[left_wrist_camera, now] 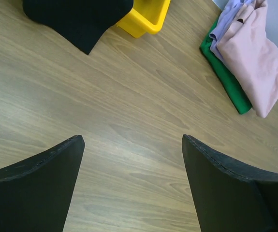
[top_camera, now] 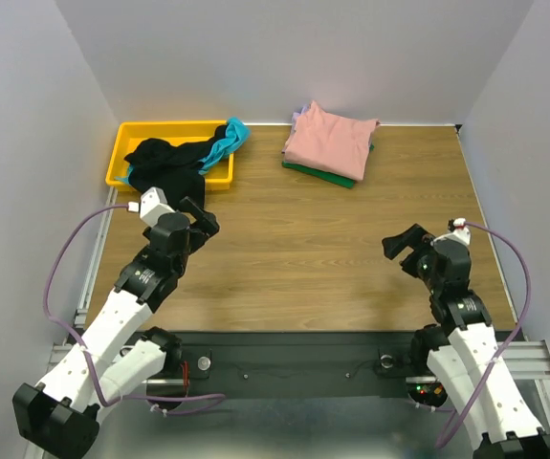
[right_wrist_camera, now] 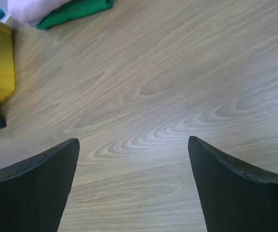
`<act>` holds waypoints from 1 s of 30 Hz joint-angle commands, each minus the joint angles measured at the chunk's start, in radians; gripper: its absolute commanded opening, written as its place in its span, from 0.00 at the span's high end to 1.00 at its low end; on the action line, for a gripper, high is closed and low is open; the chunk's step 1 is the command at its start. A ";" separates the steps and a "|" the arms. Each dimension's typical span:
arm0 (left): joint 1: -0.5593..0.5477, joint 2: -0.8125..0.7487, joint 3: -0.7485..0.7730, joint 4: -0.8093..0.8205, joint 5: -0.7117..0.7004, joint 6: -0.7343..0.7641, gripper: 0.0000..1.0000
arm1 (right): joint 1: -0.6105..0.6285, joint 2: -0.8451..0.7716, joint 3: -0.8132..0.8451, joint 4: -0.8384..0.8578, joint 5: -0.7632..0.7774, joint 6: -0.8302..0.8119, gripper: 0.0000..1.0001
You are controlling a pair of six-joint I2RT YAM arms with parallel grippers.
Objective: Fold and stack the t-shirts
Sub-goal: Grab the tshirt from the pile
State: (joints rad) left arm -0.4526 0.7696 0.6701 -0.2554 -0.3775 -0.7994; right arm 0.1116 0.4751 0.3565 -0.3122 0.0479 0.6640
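Note:
A folded stack sits at the back of the table: a salmon-pink t-shirt on top, a lavender edge under it, and a green t-shirt at the bottom. A black t-shirt and a teal t-shirt hang crumpled over the yellow bin. My left gripper hovers open just in front of the bin, over bare wood. At the right side of the table my right gripper is open too, with nothing between its fingers.
The bin stands at the back left corner. Grey walls close in the table on three sides. A black rail with the arm bases runs along the near edge. Purple cables loop from both wrists.

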 commanded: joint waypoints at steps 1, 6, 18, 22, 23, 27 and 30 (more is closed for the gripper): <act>-0.003 -0.021 0.066 0.051 -0.093 0.042 0.06 | 0.003 0.033 0.110 0.050 0.043 0.020 0.00; -0.001 -0.044 0.066 0.102 -0.210 0.037 0.02 | 0.002 0.141 0.208 0.051 0.072 0.054 0.00; 0.109 0.265 0.295 0.058 -0.301 0.115 0.02 | 0.003 0.410 0.334 0.110 -0.017 -0.007 0.00; 0.250 0.471 0.446 -0.013 -0.207 0.106 0.02 | 0.003 0.442 0.331 0.148 -0.025 -0.037 0.00; 0.300 0.547 0.476 -0.022 -0.178 0.117 0.02 | 0.003 0.445 0.326 0.157 -0.028 -0.043 0.00; 0.406 0.729 0.583 -0.013 -0.012 0.204 0.02 | 0.003 0.468 0.314 0.179 -0.023 -0.064 0.00; 0.445 0.876 0.677 -0.025 0.018 0.227 0.02 | 0.002 0.485 0.312 0.182 -0.022 -0.069 0.00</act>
State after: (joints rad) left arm -0.0448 1.5589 1.2427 -0.2485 -0.4461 -0.6403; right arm 0.1116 0.9463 0.6472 -0.2001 0.0277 0.6277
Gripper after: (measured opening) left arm 0.985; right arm 0.998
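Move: The black t-shirt, heaped over the near rim of the yellow bin, has its middle about 20 cm ahead of the left hand, 13 cm to its left and some 18 cm below. The bin's middle is roughly 5 cm beyond the shirt's, and the blue t-shirt lies about 27 cm straight ahead of the left hand. From the right hand the black t-shirt is around 25 cm ahead, 61 cm to the left and 9 cm lower. Towards the black t-shirt at the bin, still without visible contact, the left hand first rises about 7 cm while easing left, then swoops forward, left and down, ending some 17 cm farther out. It swings counter-clockwise by roughly 25 degrees and tips its wide-open fingers down. The right hand, also open, advances about 7 cm over bare table, lifting a little. ##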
